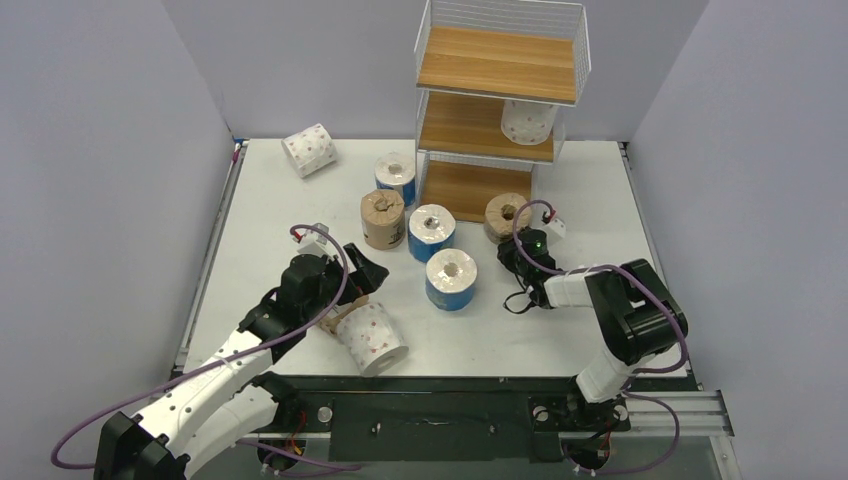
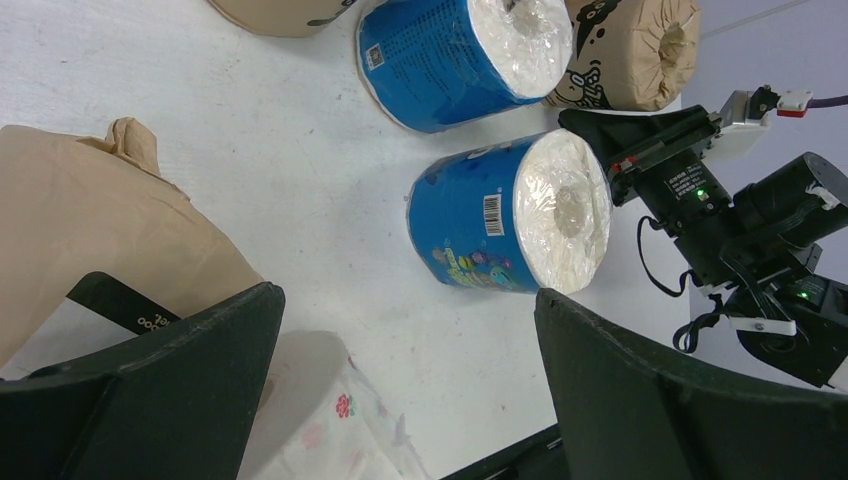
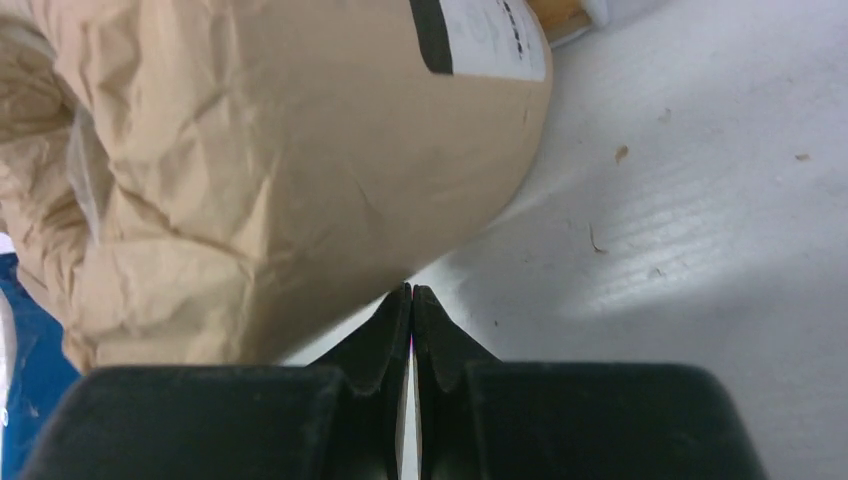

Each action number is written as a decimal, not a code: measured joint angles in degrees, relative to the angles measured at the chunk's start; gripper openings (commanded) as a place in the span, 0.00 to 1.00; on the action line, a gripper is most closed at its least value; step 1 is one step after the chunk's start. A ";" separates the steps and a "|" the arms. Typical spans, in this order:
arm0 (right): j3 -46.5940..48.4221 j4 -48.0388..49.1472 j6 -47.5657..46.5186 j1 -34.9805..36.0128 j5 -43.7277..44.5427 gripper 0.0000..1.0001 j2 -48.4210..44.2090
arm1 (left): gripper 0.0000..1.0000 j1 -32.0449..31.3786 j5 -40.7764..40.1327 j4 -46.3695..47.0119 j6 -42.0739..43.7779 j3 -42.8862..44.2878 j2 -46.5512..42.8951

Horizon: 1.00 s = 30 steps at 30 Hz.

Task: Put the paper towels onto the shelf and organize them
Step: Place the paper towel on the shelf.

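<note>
The shelf (image 1: 497, 110) stands at the back with one white dotted paper towel roll (image 1: 528, 122) on its middle board. My right gripper (image 3: 411, 292) is shut on nothing, its tips at the foot of a brown kraft roll (image 3: 270, 170) that stands before the shelf (image 1: 507, 217). My left gripper (image 2: 405, 300) hangs open above bare table. A blue roll (image 2: 500, 225) lies beyond its tips, a brown roll (image 2: 90, 230) sits by its left finger, and a white dotted roll (image 2: 340, 430) lies under it near the front edge (image 1: 371, 338).
More rolls stand mid-table: two blue (image 1: 395, 178) (image 1: 432, 232) and a brown one (image 1: 383, 218). A white dotted roll (image 1: 309, 150) lies on its side at the back left. Grey walls close in both sides. The right arm's cables (image 1: 520, 300) trail on the table.
</note>
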 measured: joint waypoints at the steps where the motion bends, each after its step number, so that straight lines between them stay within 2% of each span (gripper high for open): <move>1: 0.46 0.48 0.33 -0.13 -0.04 0.00 0.74 | 0.96 0.00 0.00 0.02 0.00 0.00 0.00; 15: 9.35 1.33 1.09 -2.56 -0.04 0.00 5.35 | 0.96 0.02 -0.02 0.13 0.07 -0.33 -0.26; 30: 17.53 -3.19 -0.44 -3.85 1.99 0.00 10.36 | 0.96 0.22 -0.04 0.15 0.28 -0.33 0.33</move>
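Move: Just ahead of the right fingertips, about 6 cm out, 3 cm to the left and with its middle some 2 cm higher, the brown paper towel stands before the shelf. The middle of the bottom board is roughly 13 cm ahead and 10 cm left; the farther blue roll is 20 cm left and 1 cm ahead, the nearer blue roll 16 cm left and 9 cm back. From the left hand the brown paper towel lies about 18 cm ahead, 30 cm right and 10 cm below. Driving forward about 9 cm with its fingers shut, the right hand pushes the brown paper towel's near side low down with the fingertips, towards the shelf's bottom board. It rises some 3 cm, mostly midway, then eases to a near stop; the fingers tip up and turn clockwise by roughly 5 degrees each. ##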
